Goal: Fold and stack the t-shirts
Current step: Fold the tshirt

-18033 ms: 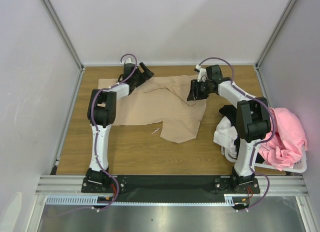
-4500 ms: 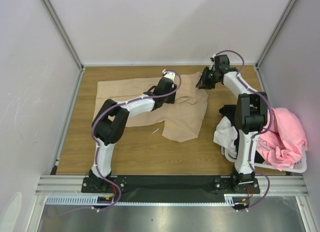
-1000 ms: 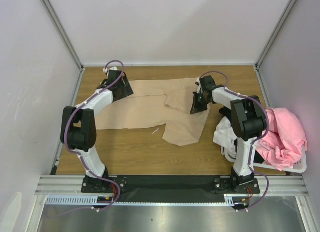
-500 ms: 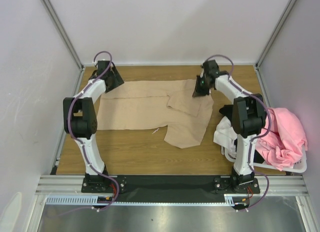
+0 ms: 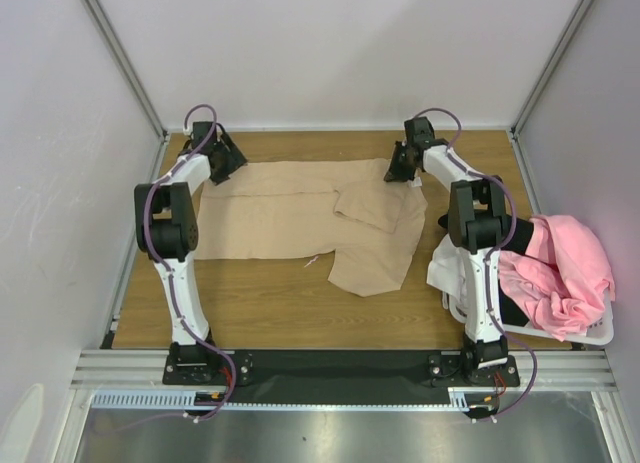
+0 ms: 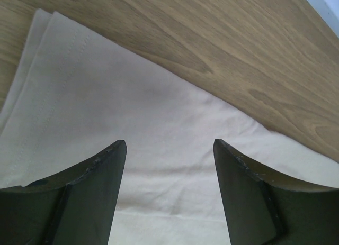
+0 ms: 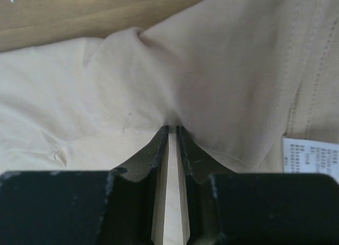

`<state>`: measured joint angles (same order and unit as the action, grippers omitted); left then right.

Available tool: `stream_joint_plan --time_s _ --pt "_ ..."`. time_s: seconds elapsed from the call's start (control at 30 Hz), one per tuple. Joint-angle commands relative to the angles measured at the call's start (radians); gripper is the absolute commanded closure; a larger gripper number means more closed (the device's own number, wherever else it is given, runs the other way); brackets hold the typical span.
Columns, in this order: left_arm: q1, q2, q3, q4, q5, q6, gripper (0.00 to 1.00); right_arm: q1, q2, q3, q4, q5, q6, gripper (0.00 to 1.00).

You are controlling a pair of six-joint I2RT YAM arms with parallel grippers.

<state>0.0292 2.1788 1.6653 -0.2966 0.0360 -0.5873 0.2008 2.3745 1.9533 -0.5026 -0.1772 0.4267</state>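
A tan t-shirt [image 5: 280,208] lies spread flat on the wooden table, with a flap folded over near its far right corner. My left gripper [image 5: 222,163] hovers at the shirt's far left corner. In the left wrist view that gripper [image 6: 169,144] is open, with only flat cloth [image 6: 132,112] below its fingers. My right gripper [image 5: 400,169] is at the shirt's far right edge. In the right wrist view its jaws [image 7: 172,127] stand a sliver apart and pinch a puckered fold of the tan cloth [image 7: 222,70].
A white laundry basket [image 5: 590,333] at the right edge holds a pink t-shirt [image 5: 560,273]. White cloth [image 5: 448,265] and black cloth [image 5: 452,221] spill from it onto the table. A care label [image 7: 310,155] shows on the tan shirt. Grey walls enclose the table.
My right gripper pulled the shirt's edge toward the far right corner and its jaws have closed further. The left gripper moved out to the far left corner and stayed open.
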Motion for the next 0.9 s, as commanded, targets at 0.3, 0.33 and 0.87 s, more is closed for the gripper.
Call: stream_joint_plan --time_s 0.3,0.33,0.87 --pt "0.06 0.136 0.16 0.027 0.082 -0.108 0.27 -0.05 0.063 0.056 0.022 0.09 0.07 0.83" --pt "0.063 0.165 0.175 0.022 0.084 -0.109 0.28 -0.055 0.071 0.062 0.029 0.088 0.079 0.83" --pt "0.071 0.313 0.453 0.043 0.205 -0.089 0.25 -0.075 0.189 0.315 0.048 0.055 0.095 0.81"
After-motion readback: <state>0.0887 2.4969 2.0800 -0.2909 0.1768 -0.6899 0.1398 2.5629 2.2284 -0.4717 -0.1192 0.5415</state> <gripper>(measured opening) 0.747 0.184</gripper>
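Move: The left hand, fingers wide, hovers about 3 cm above the tan t-shirt's folded layer; the shirt's far edge is about 5 cm ahead, its far left corner 4 cm ahead and 11 cm left, and the long crease 6 cm back. The right hand's nearly shut fingertips already rest on the cloth, with the far edge some 6 cm ahead and the white tag roughly level and 7 cm right. The left hand sinks about 2 cm onto the t-shirt while easing slightly left, and the right hand keeps its fingertips on the cloth and slides some 3 cm right, so the two first draw apart. Then both push the cloth forward across the table towards its far edge, about 7 cm for the left and 6 cm for the right, the left wrist rolling slightly, left side down, the right turning about 10 degrees clockwise, and the finger openings unchanged. ##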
